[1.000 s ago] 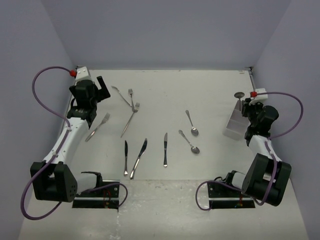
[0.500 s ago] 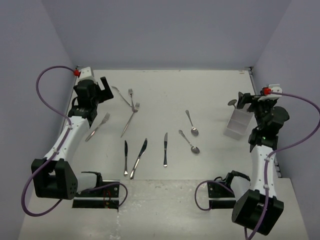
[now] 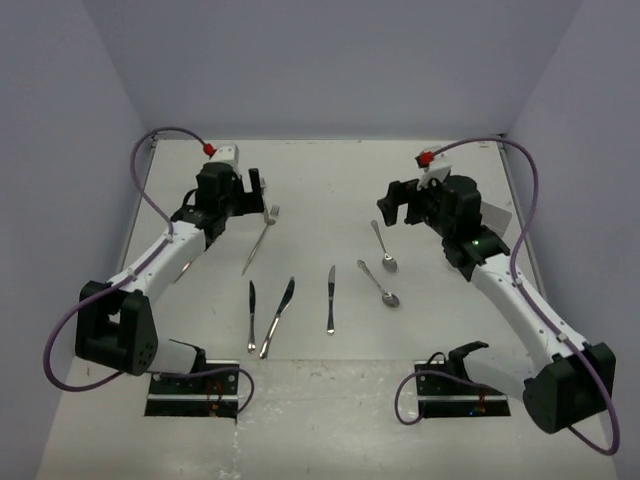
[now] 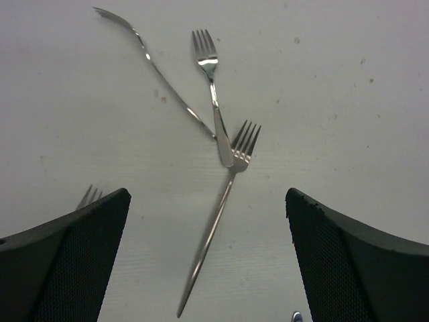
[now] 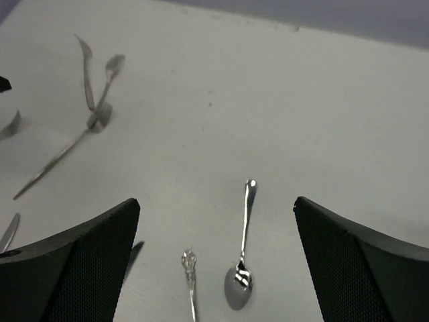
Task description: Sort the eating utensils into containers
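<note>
Three forks lie crossed in the left wrist view: a curved fork, a short fork and a long fork. My left gripper hovers open above the long fork's handle. My right gripper hangs open and empty over a spoon, with a second spoon's handle beside it. Seen from above, both spoons lie below that gripper. Three knives lie near the front. Only a pale edge of the container shows behind the right arm.
Another fork's tines peek out by my left finger. Purple cables loop above both arms. Grey walls close the table on the left, back and right. The arm bases sit at the near edge.
My right gripper opened at the container and swung left to above the spoons. My left arm moved right, to over the crossed forks.
</note>
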{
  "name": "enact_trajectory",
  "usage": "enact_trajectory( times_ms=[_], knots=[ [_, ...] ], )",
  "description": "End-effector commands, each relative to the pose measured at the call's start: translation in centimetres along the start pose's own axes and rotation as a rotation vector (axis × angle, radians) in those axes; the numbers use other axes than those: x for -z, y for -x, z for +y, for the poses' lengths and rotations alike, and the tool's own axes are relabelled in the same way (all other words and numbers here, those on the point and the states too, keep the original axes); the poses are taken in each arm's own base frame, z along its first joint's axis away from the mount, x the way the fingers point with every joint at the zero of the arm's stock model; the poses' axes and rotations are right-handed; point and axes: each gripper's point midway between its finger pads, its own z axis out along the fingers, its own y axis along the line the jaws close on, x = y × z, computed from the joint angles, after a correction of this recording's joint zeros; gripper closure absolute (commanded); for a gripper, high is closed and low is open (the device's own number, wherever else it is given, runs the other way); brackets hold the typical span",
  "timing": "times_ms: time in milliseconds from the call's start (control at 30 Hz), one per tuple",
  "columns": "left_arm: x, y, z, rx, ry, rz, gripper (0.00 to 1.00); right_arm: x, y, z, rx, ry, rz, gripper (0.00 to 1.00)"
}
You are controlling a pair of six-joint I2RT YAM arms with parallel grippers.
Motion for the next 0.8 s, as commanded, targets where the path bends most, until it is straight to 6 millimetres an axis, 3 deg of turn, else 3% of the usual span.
enact_trajectory(
  times_ms=[0, 133, 233, 367, 467, 600, 700, 733, 767],
  knots=[
    [-0.7, -1.6, -1.1, -0.095, 0.032, 0.076, 0.0, -1.4, -3.6, -0.4, -0.032, -0.167, 0.176, 0.01],
    [-1.3, -4.8, -0.2, -0.126, 0.088, 0.182, 0.0, -2.5, -5.5, 0.5, -0.026, -0.18, 0.246, 0.01],
    [-3.0, -7.8, -0.3, -0.169, 0.066, 0.269, 0.0, -2.9, -6.4, 1.3, -0.047, -0.144, 0.263, 0.01],
    [-5.1, -10.9, -1.0, -0.222, 0.005, 0.357, 0.03, -2.7, -6.9, 1.0, -0.053, -0.161, 0.27, 0.01],
    [-6.4, -13.3, -0.5, -0.252, 0.01, 0.409, 0.08, -2.3, -7.1, 0.4, -0.074, -0.199, 0.262, 0.01],
    [-7.4, -14.4, -0.9, -0.246, -0.019, 0.419, 0.27, -2.1, -7.2, 0.3, -0.115, -0.216, 0.247, 0.01],
    [-7.9, -14.8, -0.9, -0.253, -0.021, 0.427, 0.53, -2.0, -6.9, 0.3, -0.141, -0.227, 0.229, 0.01],
    [-7.9, -14.8, -0.9, -0.259, -0.027, 0.427, 0.71, -2.0, -6.7, 0.2, -0.148, -0.233, 0.22, 0.01],
    [-7.7, -14.7, -1.2, -0.257, -0.045, 0.424, 0.83, -1.8, -6.3, 0.1, -0.157, -0.242, 0.203, 0.01]
  ],
)
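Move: The large fork's middle lies about 17 cm below the left hand, 3 cm to its right and 2 cm back. From that hand, the small fork is 10 cm ahead and 4 cm right, the bent fork 13 cm ahead and 2 cm left, the left fork 6 cm back and 13 cm left. For the right hand, the plain spoon is some 26 cm below, 1 cm ahead, 2 cm left; the ornate spoon 9 cm back, 4 cm left. The large fork's handle, near its middle, gets pinched by the left hand, which drops about 16 cm with a slight rightward drift, tips some 25 degrees further down and closes its wide-open fingers near the table. The right hand sinks 9 cm towards the plain spoon early on, tipping down, then hovers open above it, turning slightly clockwise. ##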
